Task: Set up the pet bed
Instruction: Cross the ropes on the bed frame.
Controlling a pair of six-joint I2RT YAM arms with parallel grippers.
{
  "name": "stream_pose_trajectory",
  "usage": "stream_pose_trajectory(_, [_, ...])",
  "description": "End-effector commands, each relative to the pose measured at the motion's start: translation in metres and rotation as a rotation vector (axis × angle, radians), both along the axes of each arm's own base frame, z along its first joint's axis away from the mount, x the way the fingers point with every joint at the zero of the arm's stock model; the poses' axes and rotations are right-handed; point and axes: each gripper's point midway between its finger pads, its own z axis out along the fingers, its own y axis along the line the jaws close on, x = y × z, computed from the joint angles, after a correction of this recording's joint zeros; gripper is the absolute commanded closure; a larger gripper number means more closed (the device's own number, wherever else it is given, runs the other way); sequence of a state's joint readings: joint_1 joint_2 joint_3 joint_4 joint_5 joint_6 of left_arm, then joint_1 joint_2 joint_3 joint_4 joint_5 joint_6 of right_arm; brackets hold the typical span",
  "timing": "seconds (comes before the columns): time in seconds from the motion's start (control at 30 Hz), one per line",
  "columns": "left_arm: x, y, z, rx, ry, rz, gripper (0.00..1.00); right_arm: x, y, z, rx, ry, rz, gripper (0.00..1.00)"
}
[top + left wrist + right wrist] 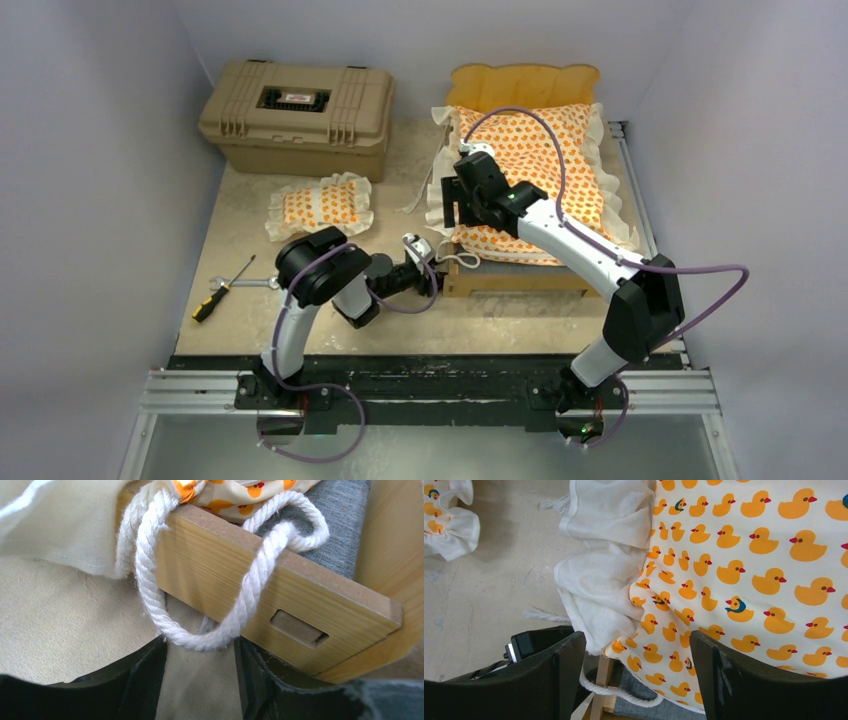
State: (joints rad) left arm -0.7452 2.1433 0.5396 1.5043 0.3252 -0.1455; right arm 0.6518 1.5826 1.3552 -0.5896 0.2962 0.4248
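The pet bed's light-wood frame (523,85) stands at the back right, with the duck-print mattress cushion (540,170) lying on it. The matching pillow (320,205) lies on the table left of the bed. My left gripper (440,265) is at the bed's front left corner. In the left wrist view it is open (200,651), and a white rope loop (240,605) draped over the bed's left side board sags between its fingertips. My right gripper (639,647) hovers open over the cushion's (749,570) front left corner and white ruffle (599,580), holding nothing.
A tan plastic hard case (297,115) stands at the back left. A screwdriver (222,290) and a wrench (248,284) lie near the table's left front edge. The bed's grey base (340,525) shows under the cushion.
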Motion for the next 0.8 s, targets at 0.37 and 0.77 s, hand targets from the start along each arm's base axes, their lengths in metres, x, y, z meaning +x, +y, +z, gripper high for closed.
stream_pose_trajectory(0.37, [0.002, 0.026, 0.077, -0.133, -0.235, 0.101, 1.00, 0.007, 0.004, 0.017, 0.029, -0.036, 0.014, 0.19])
stream_pose_trajectory(0.77, [0.005, 0.153, 0.062, 0.184, 0.046, 0.673, 1.00, 0.003, 0.009, 0.025, 0.083, -0.060, 0.031, 0.18])
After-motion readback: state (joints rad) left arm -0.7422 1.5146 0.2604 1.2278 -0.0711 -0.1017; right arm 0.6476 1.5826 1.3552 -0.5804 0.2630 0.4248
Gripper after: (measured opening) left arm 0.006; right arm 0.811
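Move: The near bight of the white rope hangs between the left hand's open fingertips, within a centimetre or so of straight ahead. The bed frame's near left corner is some 5 cm back from the hand and 3 cm to its right. The duck cover's near left corner lies about 8 cm ahead and 4 cm right, a little higher, and the small pillow roughly 16 cm ahead and 27 cm left. From the right hand that bight is some 14 cm back, 6 cm left and 14 cm lower. The left fingers shut fully and pinch the white rope beside the frame's side rail. The hand then draws the rope away from the bed frame, to the left at first, then left and steeply up together, some 9 cm each way, while the wrist swings about 25 degrees counter-clockwise. ##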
